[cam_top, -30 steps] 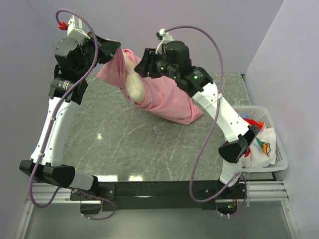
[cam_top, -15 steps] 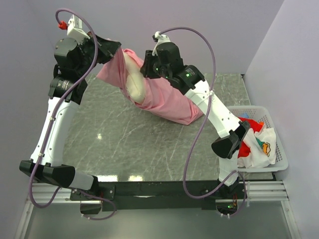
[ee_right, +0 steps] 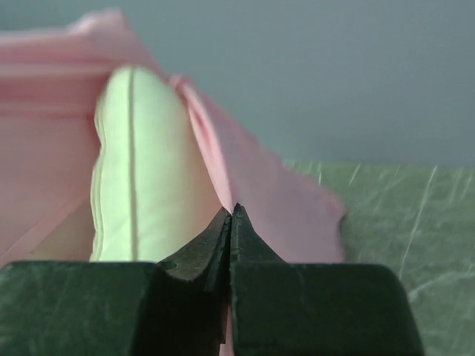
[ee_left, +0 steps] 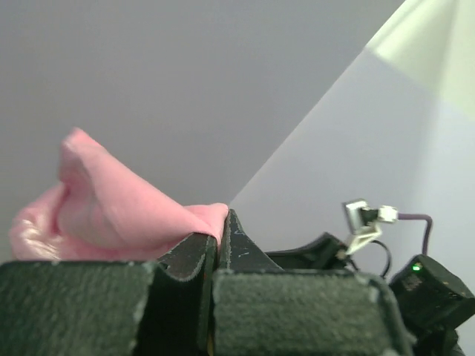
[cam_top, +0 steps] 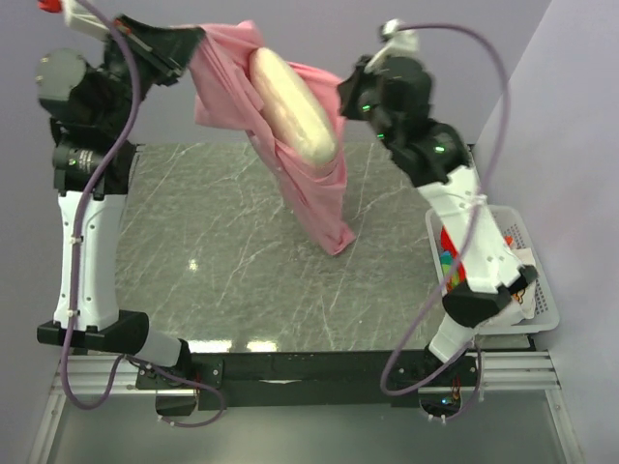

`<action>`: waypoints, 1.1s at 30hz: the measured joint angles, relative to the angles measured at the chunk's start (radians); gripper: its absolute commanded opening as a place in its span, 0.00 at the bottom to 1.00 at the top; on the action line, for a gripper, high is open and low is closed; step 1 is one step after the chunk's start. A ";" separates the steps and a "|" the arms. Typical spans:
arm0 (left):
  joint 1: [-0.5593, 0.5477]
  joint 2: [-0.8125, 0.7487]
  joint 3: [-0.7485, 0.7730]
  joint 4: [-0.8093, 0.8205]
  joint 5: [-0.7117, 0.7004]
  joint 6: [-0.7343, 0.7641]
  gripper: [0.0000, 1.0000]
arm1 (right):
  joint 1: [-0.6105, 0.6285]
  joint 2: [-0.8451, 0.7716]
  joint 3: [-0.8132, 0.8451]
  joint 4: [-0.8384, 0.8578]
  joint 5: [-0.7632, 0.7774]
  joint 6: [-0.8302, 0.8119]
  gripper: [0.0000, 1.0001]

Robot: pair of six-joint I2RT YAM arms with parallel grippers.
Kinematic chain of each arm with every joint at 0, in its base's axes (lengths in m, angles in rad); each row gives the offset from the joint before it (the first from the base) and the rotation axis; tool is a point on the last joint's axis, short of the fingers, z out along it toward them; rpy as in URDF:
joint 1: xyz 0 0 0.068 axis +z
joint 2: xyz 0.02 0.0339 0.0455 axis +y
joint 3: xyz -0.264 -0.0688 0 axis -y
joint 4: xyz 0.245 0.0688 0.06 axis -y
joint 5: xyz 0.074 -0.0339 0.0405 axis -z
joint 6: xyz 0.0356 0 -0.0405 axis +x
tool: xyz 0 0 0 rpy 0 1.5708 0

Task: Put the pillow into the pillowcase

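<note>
The pink pillowcase (cam_top: 311, 198) hangs in the air between both arms, mouth up, its lower tip down near the tabletop. The cream pillow (cam_top: 295, 106) sticks out of the open mouth, its lower part hidden in the fabric. My left gripper (cam_top: 191, 43) is shut on the mouth's left edge, and in the left wrist view pink pillowcase fabric (ee_left: 111, 215) bunches out of the left gripper (ee_left: 220, 222). My right gripper (cam_top: 340, 97) is shut on the right edge. In the right wrist view the right gripper (ee_right: 232, 211) pinches the pillowcase (ee_right: 274, 193) beside the pillow (ee_right: 141, 170).
The grey marble tabletop (cam_top: 213, 242) lies under the hanging fabric. A white basket (cam_top: 542, 300) with colourful cloth stands at the right edge, partly behind my right arm. Pale walls close in at the back and right.
Both arms have risen, lifting the pillowcase off the table so it hangs. The right gripper has shut on the mouth's right edge. The pillow now stands upright in the mouth.
</note>
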 measured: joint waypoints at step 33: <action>0.252 0.187 -0.161 0.295 0.255 -0.373 0.01 | -0.064 0.005 0.027 0.290 -0.294 0.013 0.00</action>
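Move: Between the two grippers, each already pinching the pillowcase's mouth, the half-covered pillow hangs. From the right hand it lies about 8 cm left, 3 cm ahead and 8 cm below. The case's closed end dangles some 15 cm back, 1 cm left and 33 cm below that hand. The case corner held opposite is roughly 22 cm left, 3 cm back and 12 cm above. From the left hand the pillow is about 14 cm right, 5 cm ahead and 20 cm lower. Shaking the pillowcase in the air, both hands keep their pinch. The right whips up about 12 cm and to the right, its fingers tilting up, swings farther right, then sweeps some 13 cm back left, sinking a little. The left rises some 6 cm, going left and back, plunges about 13 cm down and forward with a rightward swing, then cuts left. ##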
